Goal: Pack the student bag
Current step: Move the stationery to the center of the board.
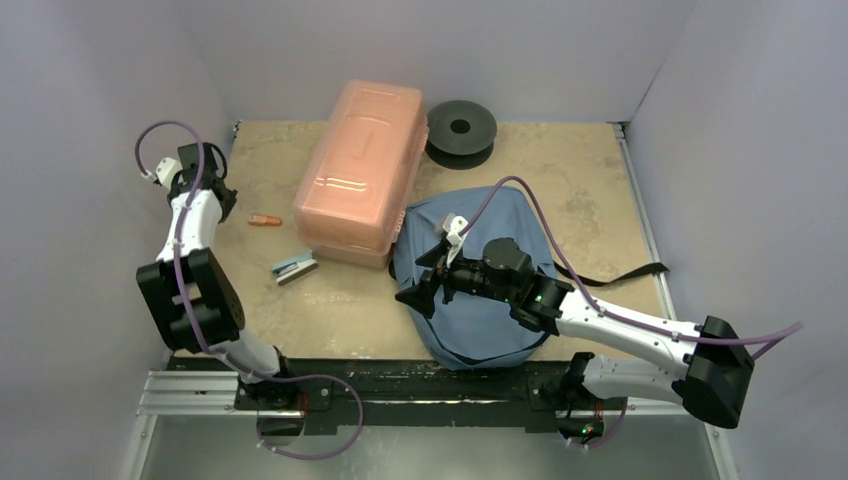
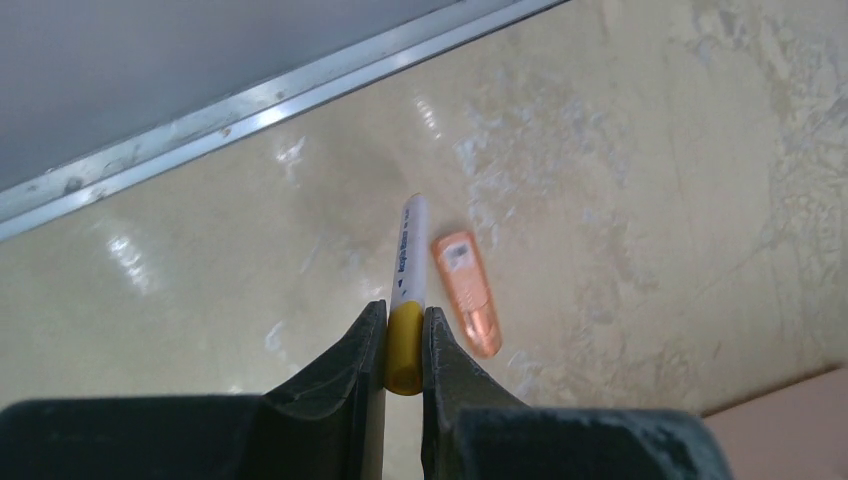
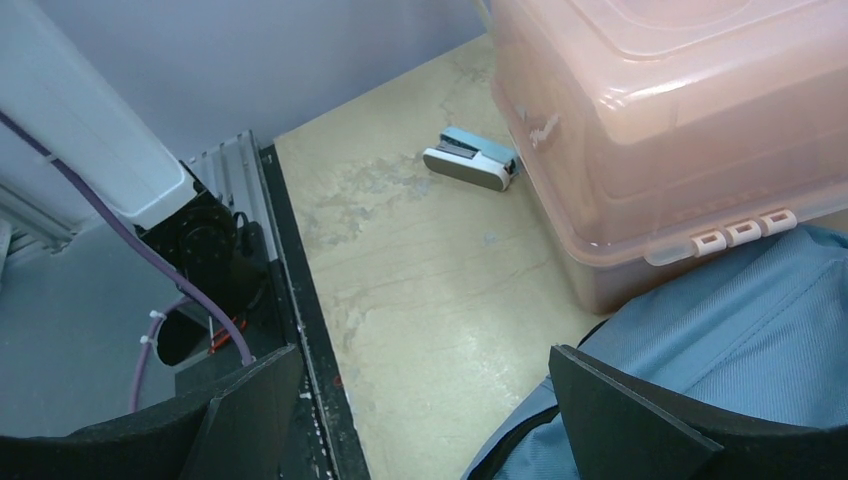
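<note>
The student bag (image 1: 480, 300), soft blue-grey fabric with dark zipper trim, lies flat at the near middle of the table. My right gripper (image 1: 412, 298) hovers open over its left edge. In the right wrist view the jaws (image 3: 422, 352) stand wide apart with nothing between them, and the bag (image 3: 760, 330) lies under the right finger. My left gripper (image 1: 228, 207) is at the far left. It is shut (image 2: 405, 310) on the yellow cap of a white marker (image 2: 410, 265), which points away over the table. I cannot tell whether its far end touches the table.
A small translucent orange item (image 2: 466, 290) lies just right of the marker. A blue-and-white stapler (image 1: 295, 267) sits beside the rigid pink box (image 1: 360, 170), which touches the bag's far left. A black spool (image 1: 461, 130) stands behind. A black strap (image 1: 625, 275) trails right.
</note>
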You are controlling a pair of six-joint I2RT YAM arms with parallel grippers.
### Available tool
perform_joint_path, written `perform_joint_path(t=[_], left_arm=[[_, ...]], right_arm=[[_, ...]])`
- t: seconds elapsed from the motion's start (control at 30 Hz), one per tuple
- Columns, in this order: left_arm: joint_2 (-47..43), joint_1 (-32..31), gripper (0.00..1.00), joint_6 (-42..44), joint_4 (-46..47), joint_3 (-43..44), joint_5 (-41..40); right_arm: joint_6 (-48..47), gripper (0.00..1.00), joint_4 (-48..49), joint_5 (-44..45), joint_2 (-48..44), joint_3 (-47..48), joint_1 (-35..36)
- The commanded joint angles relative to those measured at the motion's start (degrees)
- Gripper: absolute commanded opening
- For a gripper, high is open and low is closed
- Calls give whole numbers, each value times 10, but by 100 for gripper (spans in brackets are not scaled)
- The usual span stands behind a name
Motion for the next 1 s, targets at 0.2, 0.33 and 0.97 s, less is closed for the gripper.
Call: perform_joint_path(t=[0.2,0.33,0.97], left_arm=[[131,-2,0,-4,-3,113,41],[129,-16,0,15,7,85,66],[-189,-80,0,-58,-197,-171,123]], right_arm=[[1,99,-2,1,0,15,-5],[2,99,0,-3,1,16,-4],[12,99,18,-21,-6,10,-5]])
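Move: The left hand already grips a pen between nearly shut fingers, its tip slanting down. The orange cutter lies about 2 cm ahead of that hand, 5 cm to its right and 11 cm below. The stapler is some 10 cm nearer the base than the cutter and 8 cm farther right; the pink box's middle stands roughly 6 cm ahead and 26 cm right of the hand. From the idle right hand, the cutter is about 20 cm ahead, 35 cm left and 20 cm below. Forward about 5 cm and down some 3.5 cm, the left hand takes the pen to the cutter's far side, then sweeps back and to the right at that height, gathering speed, roughly 13 cm back and 10 cm right. The pen pushes the cutter towards the stapler as the wrist turns to point more steeply down; the fingers keep their grip. ##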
